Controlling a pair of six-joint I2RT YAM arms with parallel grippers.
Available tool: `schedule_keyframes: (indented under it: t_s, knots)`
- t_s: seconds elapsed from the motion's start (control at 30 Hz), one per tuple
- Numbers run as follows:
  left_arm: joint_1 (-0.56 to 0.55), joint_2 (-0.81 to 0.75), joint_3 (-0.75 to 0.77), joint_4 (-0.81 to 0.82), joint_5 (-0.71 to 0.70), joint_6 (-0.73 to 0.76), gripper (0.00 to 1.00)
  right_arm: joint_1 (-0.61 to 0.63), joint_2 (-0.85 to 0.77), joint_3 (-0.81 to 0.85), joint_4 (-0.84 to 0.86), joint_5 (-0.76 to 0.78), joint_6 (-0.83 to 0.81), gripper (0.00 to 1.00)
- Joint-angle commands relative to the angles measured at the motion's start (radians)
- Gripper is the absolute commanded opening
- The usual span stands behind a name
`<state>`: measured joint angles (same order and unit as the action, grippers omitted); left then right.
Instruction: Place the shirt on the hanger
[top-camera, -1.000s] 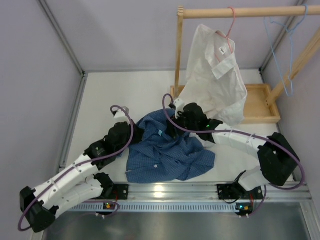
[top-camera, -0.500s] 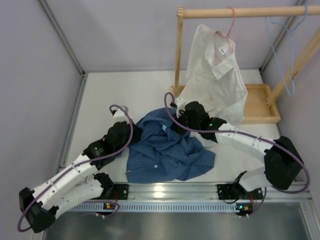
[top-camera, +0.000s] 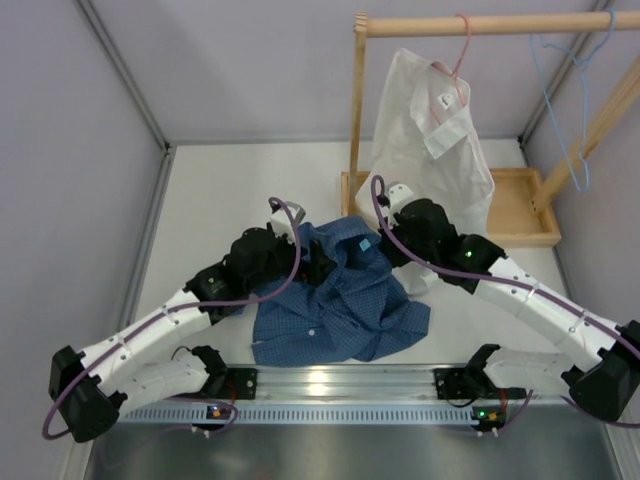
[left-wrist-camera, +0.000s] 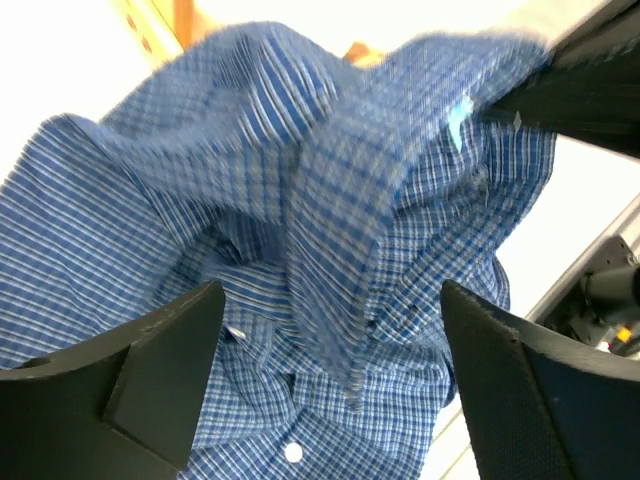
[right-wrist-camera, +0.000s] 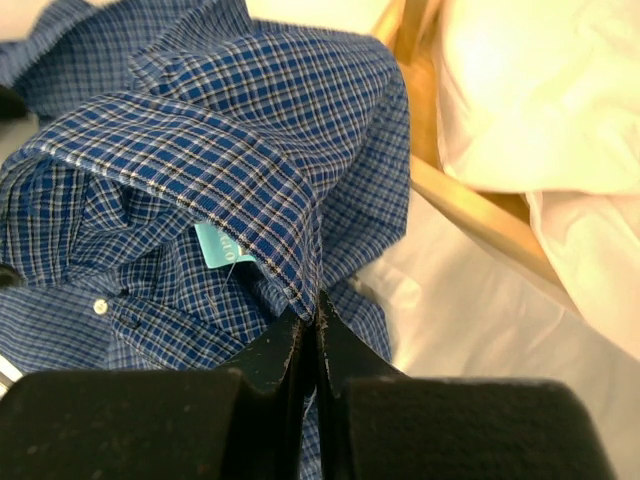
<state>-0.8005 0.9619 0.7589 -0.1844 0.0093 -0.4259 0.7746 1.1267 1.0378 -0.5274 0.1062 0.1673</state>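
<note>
The blue checked shirt (top-camera: 340, 305) lies crumpled on the table between the two arms. My right gripper (top-camera: 385, 245) is shut on its collar edge beside the light blue label (right-wrist-camera: 218, 245) and holds that edge up off the heap; in the right wrist view the closed jaws (right-wrist-camera: 316, 310) pinch the fabric (right-wrist-camera: 200, 150). My left gripper (top-camera: 318, 268) hovers over the middle of the shirt, open. In the left wrist view a raised fold of the shirt (left-wrist-camera: 340, 250) hangs between its spread fingers (left-wrist-camera: 150, 380) without touching them. The light blue hanger (top-camera: 551, 110) hangs on the rod at far right.
A wooden rack (top-camera: 480, 25) stands at the back right on a tray-like base (top-camera: 520, 215). A white shirt (top-camera: 430, 150) hangs from it on a pink hanger (top-camera: 463, 50), right behind my right gripper. Metal rails line the table's left and front edges.
My right gripper shut on the collar and pulled it up and to the right. My left gripper let go, opened wide and moved right over the shirt.
</note>
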Motion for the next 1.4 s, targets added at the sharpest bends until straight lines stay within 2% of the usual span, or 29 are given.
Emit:
schedule_keyframes:
  t_s: [0.0, 0.13, 0.17, 0.23, 0.3, 0.4, 0.43, 0.57, 0.63, 0.7, 0.8, 0.87, 0.97, 1.0, 1.03, 1.07, 1.1, 1.13, 1.17, 1.3, 1.37]
  knots:
    - [-0.002, -0.005, 0.057, 0.051, -0.035, 0.121, 0.95, -0.006, -0.013, 0.008, -0.075, 0.036, -0.015, 0.0]
    - [-0.003, 0.021, 0.051, 0.065, -0.022, 0.171, 0.91, -0.014, -0.013, 0.022, -0.077, 0.023, -0.014, 0.0]
    - [-0.003, 0.037, 0.049, 0.069, -0.014, 0.179, 0.88, -0.017, -0.008, 0.031, -0.077, 0.015, -0.014, 0.0]
    - [-0.008, 0.049, 0.04, 0.074, 0.047, 0.179, 0.73, -0.024, -0.004, 0.039, -0.079, 0.013, -0.015, 0.0]
    - [-0.019, 0.047, 0.001, 0.114, 0.075, 0.167, 0.65, -0.041, 0.004, 0.051, -0.082, 0.009, -0.009, 0.0]
    - [-0.075, 0.026, -0.07, 0.21, 0.068, 0.147, 0.65, -0.064, 0.015, 0.065, -0.082, -0.002, 0.003, 0.0]
    - [-0.083, 0.018, -0.087, 0.232, 0.06, 0.139, 0.68, -0.064, 0.018, 0.068, -0.082, -0.005, 0.005, 0.0]
    - [-0.086, 0.014, -0.148, 0.335, 0.055, 0.102, 0.68, -0.064, 0.027, 0.077, -0.082, -0.03, 0.003, 0.0]
    - [-0.086, 0.04, -0.153, 0.362, 0.043, 0.093, 0.65, -0.064, 0.027, 0.082, -0.082, -0.037, 0.003, 0.0]
    - [-0.086, 0.069, -0.144, 0.364, 0.005, 0.081, 0.57, -0.064, 0.019, 0.087, -0.082, -0.052, 0.006, 0.0]
    - [-0.086, 0.113, -0.133, 0.364, -0.127, 0.061, 0.37, -0.064, 0.001, 0.091, -0.074, -0.082, 0.005, 0.0]
    - [-0.086, 0.116, -0.132, 0.364, -0.185, 0.05, 0.34, -0.064, -0.01, 0.088, -0.068, -0.095, 0.008, 0.0]
    - [-0.086, 0.12, -0.121, 0.369, -0.175, 0.042, 0.24, -0.066, -0.019, 0.084, -0.071, -0.1, 0.008, 0.0]
    - [-0.086, 0.124, -0.118, 0.367, -0.158, 0.039, 0.05, -0.066, -0.021, 0.084, -0.069, -0.096, 0.009, 0.0]
    - [-0.086, 0.127, -0.115, 0.367, -0.151, 0.036, 0.0, -0.067, -0.022, 0.084, -0.071, -0.088, 0.011, 0.0]
    - [-0.086, 0.126, -0.113, 0.364, -0.144, 0.029, 0.0, -0.069, -0.027, 0.085, -0.071, -0.086, 0.014, 0.0]
    - [-0.086, 0.124, -0.113, 0.359, -0.135, 0.023, 0.0, -0.07, -0.031, 0.087, -0.069, -0.089, 0.014, 0.05]
    - [-0.086, 0.114, -0.11, 0.35, -0.134, 0.018, 0.0, -0.07, -0.036, 0.091, -0.071, -0.095, 0.015, 0.36]
    - [-0.086, 0.107, -0.107, 0.336, -0.135, 0.003, 0.0, -0.07, -0.054, 0.094, -0.071, -0.099, 0.014, 0.44]
    - [-0.086, 0.09, -0.064, 0.194, -0.161, -0.045, 0.0, -0.08, -0.116, 0.155, -0.104, -0.099, -0.009, 0.57]
    - [-0.086, 0.083, -0.043, 0.136, -0.177, -0.074, 0.0, -0.093, -0.123, 0.249, -0.176, -0.07, -0.029, 0.63]
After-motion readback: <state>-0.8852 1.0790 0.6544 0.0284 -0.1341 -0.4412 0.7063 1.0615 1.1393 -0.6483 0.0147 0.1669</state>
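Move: The blue shirt's raised fold, which I want in my left hand, runs through a spot about 1 cm ahead of that hand, 2 cm right and 5 cm below. The shirt's teal label sits some 8 cm right and 4 cm ahead of it, 5 cm lower. My right hand already pinches the fold in its fingertips; from there the rack post's foot is roughly 8 cm ahead and 5 cm left, the white shirt's lower part about 8 cm right, both lower. I keep the fold pinched in my right hand, easing it a centimetre or two left and slightly down and back, while my left hand, open at first, dips about 5 cm and edges 2 cm right, swinging back and then forward again, and shuts its fingers on the fold. Only then do I open my right fingers, let go and rise roughly 4 cm. ##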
